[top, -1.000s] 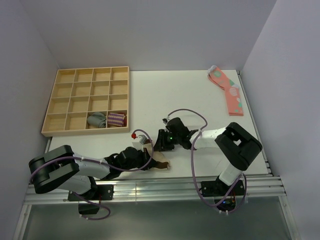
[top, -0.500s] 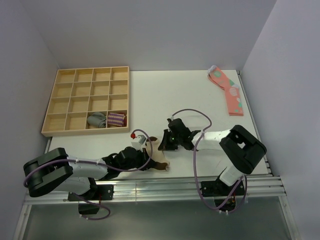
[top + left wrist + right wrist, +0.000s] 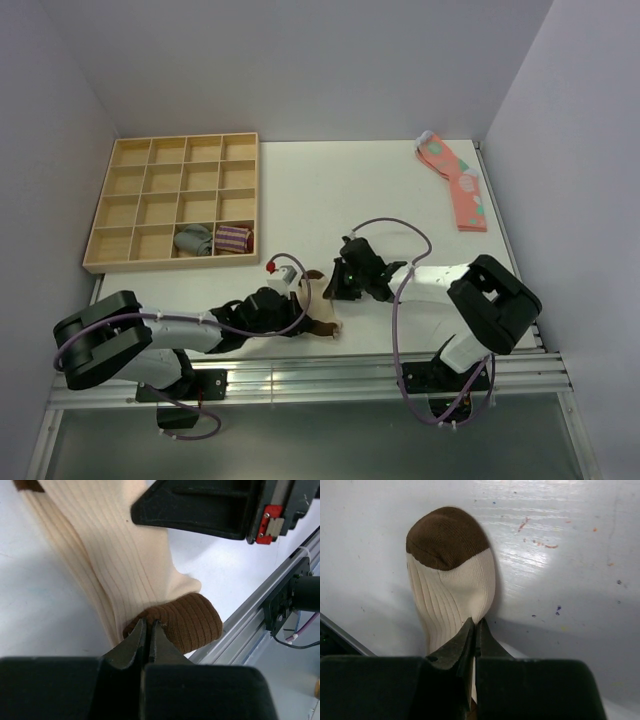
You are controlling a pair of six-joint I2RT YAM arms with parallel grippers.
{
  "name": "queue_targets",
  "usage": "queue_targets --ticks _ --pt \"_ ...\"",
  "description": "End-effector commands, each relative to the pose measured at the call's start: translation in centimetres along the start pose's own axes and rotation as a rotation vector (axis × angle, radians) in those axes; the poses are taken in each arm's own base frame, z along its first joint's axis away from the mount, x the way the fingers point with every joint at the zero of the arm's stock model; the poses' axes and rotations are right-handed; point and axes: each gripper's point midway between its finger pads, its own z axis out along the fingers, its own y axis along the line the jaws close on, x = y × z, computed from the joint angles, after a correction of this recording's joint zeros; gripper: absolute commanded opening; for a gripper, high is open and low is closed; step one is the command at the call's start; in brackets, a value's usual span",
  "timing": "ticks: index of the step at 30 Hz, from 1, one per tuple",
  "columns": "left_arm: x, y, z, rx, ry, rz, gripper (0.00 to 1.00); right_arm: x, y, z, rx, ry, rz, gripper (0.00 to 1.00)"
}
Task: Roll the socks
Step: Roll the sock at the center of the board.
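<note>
The socks [image 3: 316, 300] lie near the table's front edge between the two arms, beige ribbed fabric with dark brown ends. My left gripper [image 3: 296, 308] is shut on the brown band [image 3: 185, 622], its tips [image 3: 149, 626] pinching the fold. In the right wrist view, the brown toe [image 3: 447, 537] points away and my right gripper [image 3: 476, 626] is shut on the edge of the beige part [image 3: 452, 595]. From above, the right gripper [image 3: 332, 288] sits at the socks' right side. The right gripper's black body [image 3: 200, 502] hangs over the socks in the left wrist view.
A wooden compartment tray [image 3: 170, 165] stands at the back left, holding a grey rolled sock [image 3: 194, 240] and a purple-striped one [image 3: 233, 239]. Pink spotted socks [image 3: 455, 180] lie at the back right. An aluminium rail [image 3: 300, 375] runs just beyond the socks.
My right gripper has closed onto the beige sock and shifted slightly to the right. The left gripper stayed shut on the brown band and moved a little right.
</note>
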Motion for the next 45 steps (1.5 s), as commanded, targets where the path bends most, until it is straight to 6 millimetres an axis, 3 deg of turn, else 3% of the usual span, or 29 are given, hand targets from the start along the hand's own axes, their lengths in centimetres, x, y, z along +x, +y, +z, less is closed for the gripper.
queue_targets --ticks 1,10,13,14,17,20,23,25,29,30,32,33,39,45 --pt "2.8 4.1 -0.3 -0.150 0.122 -0.001 0.00 -1.0 -3.2 -0.3 0.108 -0.077 0.022 0.00" --pt "3.3 5.5 0.6 -0.243 0.220 -0.012 0.00 -1.4 -3.6 -0.7 0.116 -0.093 0.021 0.00" --pt "3.4 5.6 0.6 -0.262 0.250 -0.011 0.00 -1.4 -3.6 -0.8 0.107 -0.098 0.023 0.09" --pt "3.2 5.5 0.7 -0.262 0.250 -0.012 0.00 -1.3 -3.7 -0.8 0.107 -0.095 0.025 0.20" --pt "3.4 6.0 0.6 -0.286 0.273 -0.025 0.00 -1.6 -3.6 -1.1 0.094 -0.114 0.035 0.39" --pt "3.6 6.3 0.4 -0.298 0.291 -0.031 0.00 -2.1 -3.4 -1.6 0.077 -0.141 0.041 0.49" --pt "3.5 6.5 0.2 -0.301 0.304 -0.032 0.00 -2.7 -3.0 -2.3 0.044 -0.184 0.043 0.50" --pt "3.4 6.6 0.2 -0.298 0.312 -0.033 0.00 -3.5 -1.6 -3.2 -0.028 -0.235 0.033 0.51" --pt "3.1 6.8 -0.1 -0.283 0.329 -0.050 0.00 -2.6 -1.0 -4.6 -0.145 -0.287 0.001 0.51" --pt "3.0 7.0 -0.1 -0.282 0.331 -0.059 0.00 -3.5 0.4 -5.7 -0.222 -0.344 -0.017 0.51" --pt "2.7 6.9 -0.1 -0.277 0.335 -0.052 0.00 -2.4 0.3 -6.2 -0.274 -0.344 -0.030 0.52" --pt "2.8 6.9 -0.2 -0.281 0.343 -0.052 0.00 -2.9 1.3 -7.0 -0.326 -0.379 -0.046 0.52" --pt "2.7 6.7 0.1 -0.276 0.362 -0.047 0.00 -1.8 2.9 -8.0 -0.397 -0.428 -0.116 0.53" --pt "2.8 6.6 0.3 -0.266 0.379 -0.051 0.00 -0.2 3.6 -7.9 -0.396 -0.426 -0.185 0.54"
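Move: The left hand's shut fingers already pinch the sock's brown rolled end near its left edge; that roll's middle lies about 3 cm to this hand's right and 1 cm back, just below it, with the brown far end some 12 cm ahead and 3 cm right. From the right hand, low over the board, the rolled end is roughly 8 cm back and 2 cm left, and the brown far end about 5 cm ahead and 4 cm left. The right hand, still pinching the cream part's right edge, draws it about 2 cm to the right and slightly forward, then opens to half and lets go, swinging farther right before it climbs some 7 cm, backs up and returns left, fingers levelling out, to hang open above and to the right of the rolled end. Meanwhile the left hand keeps its pinch on the roll and pushes it forward about 2.5 cm, edging right at first and tipping its fingers a little steeper down. ##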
